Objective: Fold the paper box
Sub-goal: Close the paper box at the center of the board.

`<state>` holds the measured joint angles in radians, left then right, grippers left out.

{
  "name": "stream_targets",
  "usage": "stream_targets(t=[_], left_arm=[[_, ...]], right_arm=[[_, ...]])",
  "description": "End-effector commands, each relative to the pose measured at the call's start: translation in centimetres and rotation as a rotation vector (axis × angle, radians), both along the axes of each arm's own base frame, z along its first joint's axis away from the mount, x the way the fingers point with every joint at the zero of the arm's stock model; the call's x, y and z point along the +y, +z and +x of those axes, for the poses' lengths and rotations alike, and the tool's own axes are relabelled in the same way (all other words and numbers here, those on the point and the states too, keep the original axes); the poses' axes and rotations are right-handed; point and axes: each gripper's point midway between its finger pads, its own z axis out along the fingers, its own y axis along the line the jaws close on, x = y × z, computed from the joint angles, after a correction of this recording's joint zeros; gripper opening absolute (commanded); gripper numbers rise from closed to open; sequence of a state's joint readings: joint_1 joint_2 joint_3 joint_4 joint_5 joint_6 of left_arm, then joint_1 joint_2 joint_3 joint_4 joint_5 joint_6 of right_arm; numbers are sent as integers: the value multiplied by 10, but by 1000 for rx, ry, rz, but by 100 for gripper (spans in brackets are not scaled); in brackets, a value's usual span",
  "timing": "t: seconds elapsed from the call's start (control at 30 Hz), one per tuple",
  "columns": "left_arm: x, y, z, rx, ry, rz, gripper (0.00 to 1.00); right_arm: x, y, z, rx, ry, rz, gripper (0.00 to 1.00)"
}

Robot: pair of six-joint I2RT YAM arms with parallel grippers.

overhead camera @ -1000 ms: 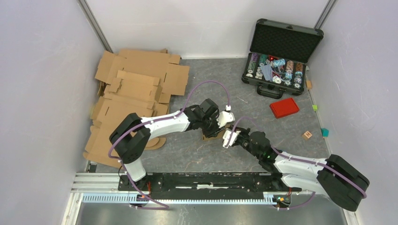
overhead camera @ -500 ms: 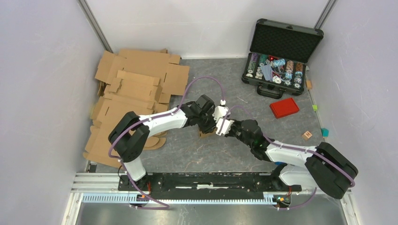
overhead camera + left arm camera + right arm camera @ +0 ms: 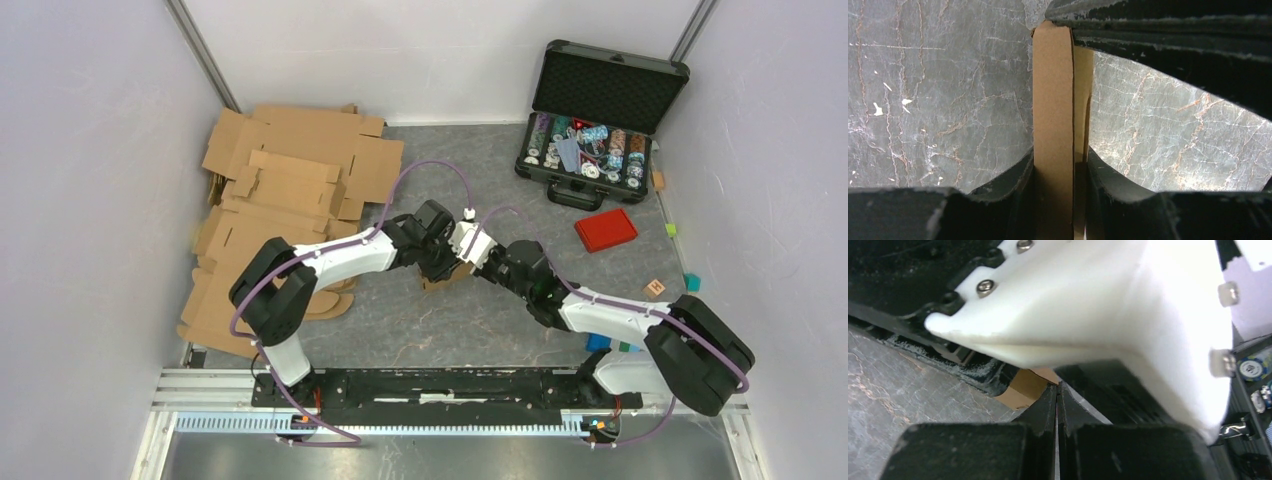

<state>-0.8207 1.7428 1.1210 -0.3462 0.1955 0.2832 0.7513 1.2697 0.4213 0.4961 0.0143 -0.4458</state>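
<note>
The paper box (image 3: 1053, 100), small and brown, stands edge-on between the fingers (image 3: 1013, 175) of my left gripper (image 3: 1060, 155), which is shut on it just above the grey floor. From above only a sliver of the paper box (image 3: 445, 279) shows under the left gripper (image 3: 448, 263). My right gripper (image 3: 1057, 387) is shut with nothing between its jaws. Its tips press in beside a curved flap of the paper box (image 3: 1025, 386), right under the left wrist's white housing (image 3: 1098, 305). The right gripper (image 3: 472, 256) meets the left one mid-floor.
Large brown cardboard sheets (image 3: 280, 200) pile up at the left. An open black case (image 3: 590, 150) of poker chips stands back right. A red lid (image 3: 606, 229), a wooden cube (image 3: 655, 288) and a teal block (image 3: 692, 283) lie right of the arms.
The right arm has reached forward and left up to the left gripper, and its jaws have stayed shut. The left gripper has edged slightly left, still holding the box.
</note>
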Motion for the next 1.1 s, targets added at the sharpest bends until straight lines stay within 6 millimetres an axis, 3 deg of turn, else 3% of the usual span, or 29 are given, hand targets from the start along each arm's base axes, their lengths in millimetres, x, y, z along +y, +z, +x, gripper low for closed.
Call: stream_targets(t=[0.0, 0.23, 1.07], left_arm=[[7, -9, 0, 23, 43, 14, 39], [8, -6, 2, 50, 68, -18, 43], [0, 21, -3, 18, 33, -160, 66]], right_arm=[[47, 55, -5, 24, 112, 246, 0], [48, 56, -5, 68, 87, 268, 0], [20, 23, -2, 110, 2, 186, 0]])
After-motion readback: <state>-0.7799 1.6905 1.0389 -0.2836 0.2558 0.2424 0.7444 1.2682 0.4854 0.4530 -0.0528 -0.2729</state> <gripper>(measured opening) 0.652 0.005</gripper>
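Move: Between the left fingers is the narrow upright paper box; its middle lies about 4 cm to that hand's right, 2 cm ahead and 2 cm below. From the right hand's shut fingertips, at the box's far-right end, its middle is roughly 4 cm left, 2 cm back and 4 cm down. The flattened cardboard stack is centred some 29 cm left and 10 cm ahead of the left hand, the red box about 25 cm right and 6 cm ahead of the right. Letting go of the box's sides, the left hand opens its fingers from a pinch to clear of both walls, edging only about 1 cm left, dipping slightly and coming back up. Meanwhile the right hand, fingers still shut and against the box's far-right end, shifts some 2 cm left and 2 cm up, rolling its left side up roughly 10 degrees, then all but stops. ##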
